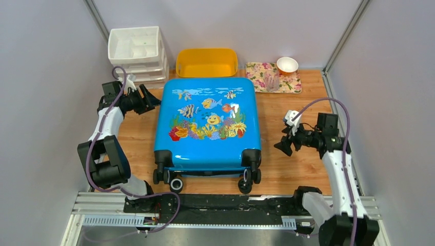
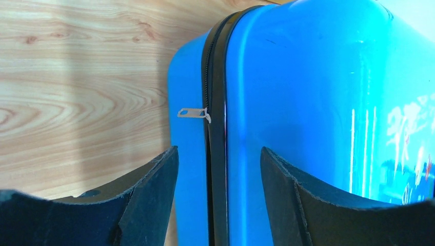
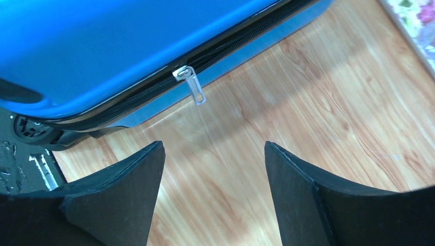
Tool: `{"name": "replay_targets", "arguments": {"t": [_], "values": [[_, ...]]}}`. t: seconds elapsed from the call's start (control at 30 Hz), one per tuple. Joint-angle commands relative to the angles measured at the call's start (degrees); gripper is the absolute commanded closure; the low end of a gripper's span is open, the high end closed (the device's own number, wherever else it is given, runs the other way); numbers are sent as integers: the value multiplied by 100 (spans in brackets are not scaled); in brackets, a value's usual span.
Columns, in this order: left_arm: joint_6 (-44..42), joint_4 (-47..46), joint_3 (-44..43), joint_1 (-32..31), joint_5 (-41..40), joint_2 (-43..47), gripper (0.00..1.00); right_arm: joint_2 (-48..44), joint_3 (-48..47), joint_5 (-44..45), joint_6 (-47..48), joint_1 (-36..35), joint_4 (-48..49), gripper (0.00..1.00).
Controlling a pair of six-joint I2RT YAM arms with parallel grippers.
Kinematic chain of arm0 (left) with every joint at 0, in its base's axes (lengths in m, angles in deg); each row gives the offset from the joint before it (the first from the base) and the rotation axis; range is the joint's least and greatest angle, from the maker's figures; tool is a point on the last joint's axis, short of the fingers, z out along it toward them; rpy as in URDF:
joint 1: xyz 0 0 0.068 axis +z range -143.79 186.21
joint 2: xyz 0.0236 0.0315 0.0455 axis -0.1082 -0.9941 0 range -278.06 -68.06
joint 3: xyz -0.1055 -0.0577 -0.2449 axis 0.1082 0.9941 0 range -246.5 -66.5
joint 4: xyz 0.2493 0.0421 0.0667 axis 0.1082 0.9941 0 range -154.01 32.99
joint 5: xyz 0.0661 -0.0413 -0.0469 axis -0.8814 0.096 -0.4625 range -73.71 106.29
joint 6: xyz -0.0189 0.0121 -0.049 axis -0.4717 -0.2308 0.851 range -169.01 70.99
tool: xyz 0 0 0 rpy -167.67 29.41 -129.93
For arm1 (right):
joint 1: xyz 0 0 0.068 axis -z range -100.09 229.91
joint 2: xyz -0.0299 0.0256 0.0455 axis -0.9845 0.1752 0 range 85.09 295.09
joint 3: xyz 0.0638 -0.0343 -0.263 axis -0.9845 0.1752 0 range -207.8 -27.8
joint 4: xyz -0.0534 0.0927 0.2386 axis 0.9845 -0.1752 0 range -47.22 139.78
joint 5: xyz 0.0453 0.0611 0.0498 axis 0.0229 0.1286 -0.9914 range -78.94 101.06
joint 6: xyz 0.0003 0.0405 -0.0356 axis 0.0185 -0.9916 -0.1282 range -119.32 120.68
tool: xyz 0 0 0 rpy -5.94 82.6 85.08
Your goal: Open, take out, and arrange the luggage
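The luggage (image 1: 208, 123), a glossy blue hard-shell suitcase with a fish print, lies flat and closed in the middle of the table, wheels toward me. My left gripper (image 1: 150, 97) hovers open at its left far corner. In the left wrist view the fingers straddle the black zip seam (image 2: 215, 154), and a silver zip pull (image 2: 192, 113) sticks out a little ahead of them. My right gripper (image 1: 283, 144) is open beside the case's right side, apart from it. The right wrist view shows a second silver zip pull (image 3: 192, 87) hanging from the seam, ahead of my open gripper (image 3: 215, 154).
A white drawer unit (image 1: 137, 54) stands at the back left, a yellow tub (image 1: 206, 62) behind the case, and a floral tray (image 1: 272, 78) with a white bowl (image 1: 287, 64) at the back right. Bare wooden tabletop (image 1: 308, 169) lies right of the case.
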Motion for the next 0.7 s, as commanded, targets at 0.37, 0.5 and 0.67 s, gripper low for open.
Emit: {"name": "replay_targets", "arguments": {"t": [0.37, 0.5, 0.67], "values": [[-621, 181, 141, -135, 980, 440, 30, 3997, -2130, -1697, 5670, 44, -3545, 22], [-612, 155, 132, -144, 971, 440, 30, 4877, -2807, -1636, 6035, -70, -4263, 22], [-630, 164, 114, -135, 971, 467, 29, 5194, -3045, -1574, 5947, -316, -4412, 23]]}}
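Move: The zipper pull on the suitcase's right side lies about 7 cm to the left of my right hand, 3 cm farther out and some 6 cm lower; from my left hand it is roughly 42 cm to the right and 14 cm back. The suitcase's middle is about 28 cm left and 5 cm ahead of my right hand. The near right wheel sits some 14 cm left and 13 cm back, the flowered tray 27 cm ahead and 3 cm left. I swing my right hand forward along the suitcase's right side, about 8 cm, sinking some 5 cm and easing slightly left. As it goes I turn the wrist some 30 degrees counter-clockwise, so the open fingers face the zipper seam squarely, just farther out than the pull and touching nothing. ##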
